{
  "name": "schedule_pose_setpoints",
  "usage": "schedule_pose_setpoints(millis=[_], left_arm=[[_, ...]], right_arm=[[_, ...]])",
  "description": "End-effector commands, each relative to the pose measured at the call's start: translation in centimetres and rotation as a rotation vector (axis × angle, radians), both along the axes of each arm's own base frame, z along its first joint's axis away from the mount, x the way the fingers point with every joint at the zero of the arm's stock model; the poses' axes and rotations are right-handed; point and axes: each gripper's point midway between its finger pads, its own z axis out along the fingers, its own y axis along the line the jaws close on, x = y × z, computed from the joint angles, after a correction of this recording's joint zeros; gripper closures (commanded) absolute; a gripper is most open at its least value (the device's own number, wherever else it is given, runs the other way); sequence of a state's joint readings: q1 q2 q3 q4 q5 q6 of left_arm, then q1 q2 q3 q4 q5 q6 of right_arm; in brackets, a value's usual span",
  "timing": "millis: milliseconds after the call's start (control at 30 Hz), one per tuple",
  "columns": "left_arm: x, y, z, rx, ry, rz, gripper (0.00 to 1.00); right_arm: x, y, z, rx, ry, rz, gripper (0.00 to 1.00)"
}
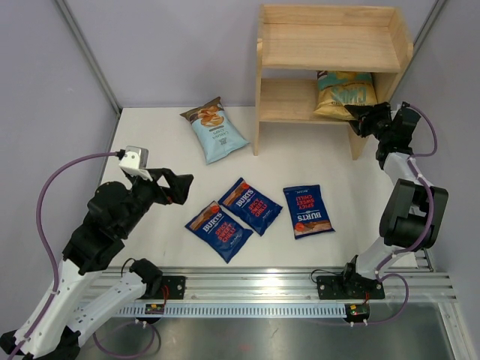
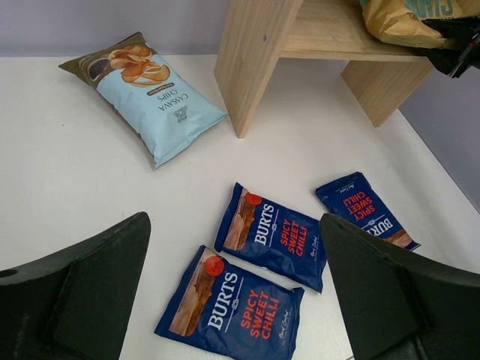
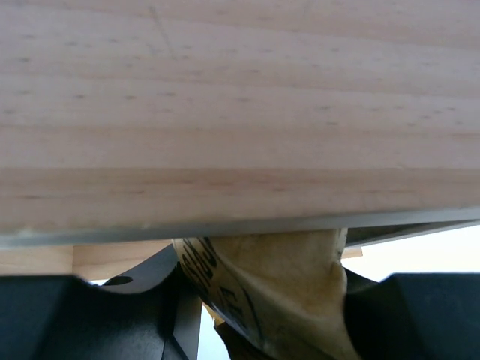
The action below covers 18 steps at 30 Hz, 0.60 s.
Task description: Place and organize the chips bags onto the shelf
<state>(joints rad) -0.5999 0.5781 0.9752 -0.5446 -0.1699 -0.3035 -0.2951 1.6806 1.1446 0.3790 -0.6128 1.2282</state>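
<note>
A yellow chips bag [image 1: 343, 94] lies on the lower tier of the wooden shelf [image 1: 330, 45]. My right gripper [image 1: 358, 116] is shut on its near right edge; in the right wrist view the bag [image 3: 285, 285] fills the gap between the fingers [image 3: 112, 315], under a shelf board [image 3: 240, 112]. Three dark blue Burts bags [image 1: 219, 231] [image 1: 250, 205] [image 1: 308, 211] lie flat on the table. A light blue bag [image 1: 216, 129] lies left of the shelf. My left gripper [image 1: 180, 187] hangs open and empty above the table, left of the blue bags [image 2: 274, 236].
The shelf's upper tier [image 1: 326, 49] holds nothing. The shelf's left side panel [image 2: 255, 52] stands just right of the light blue bag [image 2: 154, 97]. Grey walls close in the table at the back and both sides. A metal rail [image 1: 300, 285] runs along the near edge.
</note>
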Motion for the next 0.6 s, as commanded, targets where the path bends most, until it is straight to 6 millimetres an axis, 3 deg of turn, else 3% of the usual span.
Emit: schedule_pose_setpoints(millis=[0, 133, 233, 267, 300, 467, 567], left_arm=[[0.1, -0.4, 0.9, -0.002, -0.029, -0.025, 0.01], [0.1, -0.5, 1.0, -0.002, -0.029, -0.026, 0.01], [0.3, -0.4, 0.8, 0.000, -0.018, -0.018, 0.01], [0.5, -0.5, 0.7, 0.003, -0.010, -0.012, 0.01], [0.6, -0.5, 1.0, -0.003, -0.007, -0.008, 0.01], [1.1, -0.6, 0.5, 0.014, 0.033, 0.006, 0.01], [1.3, -0.7, 0.0, 0.025, 0.053, 0.013, 0.01]], right_arm=[[-0.1, -2.7, 2.3, -0.014, -0.029, -0.092, 0.73], [0.1, -3.7, 1.7, -0.001, -0.019, -0.095, 0.69], [-0.4, -3.3, 1.6, -0.017, -0.024, -0.074, 0.52], [-0.8, -3.2, 2.0, -0.024, -0.029, -0.074, 0.39], [-1.1, -3.2, 2.0, -0.033, -0.024, -0.080, 0.32], [-2.6, -3.1, 1.7, -0.081, 0.019, -0.084, 0.25], [-3.4, -3.4, 1.4, -0.099, 0.038, -0.093, 0.07]])
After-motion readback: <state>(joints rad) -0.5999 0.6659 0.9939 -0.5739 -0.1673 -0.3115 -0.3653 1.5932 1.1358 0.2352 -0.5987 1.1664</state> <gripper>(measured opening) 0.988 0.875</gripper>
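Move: The right gripper has the near lower corner of the yellow chips bag pinched at 0.44 open; the bag's middle is about 8 cm ahead, 4 cm left and 4 cm higher, and the lower shelf's middle some 10 cm ahead, 12 cm left and slightly below. From the left hand, the nearer navy bag lies level, 8 cm right and about 32 cm down; at table height too, the second navy bag is 9 cm ahead, 16 cm right, and the blue cassava bag 35 cm ahead, 5 cm right. Hold the right gripper nearly still at first, then spread its fingers to nearly wide open, letting go of the yellow bag's corner while drawing away about 3 cm to the right and 2 cm back from the shelf. Late on, start lowering the wide-open left gripper some 2 cm towards the navy bags, easing forward and slightly right, fingers tipping down about 5 degrees. ##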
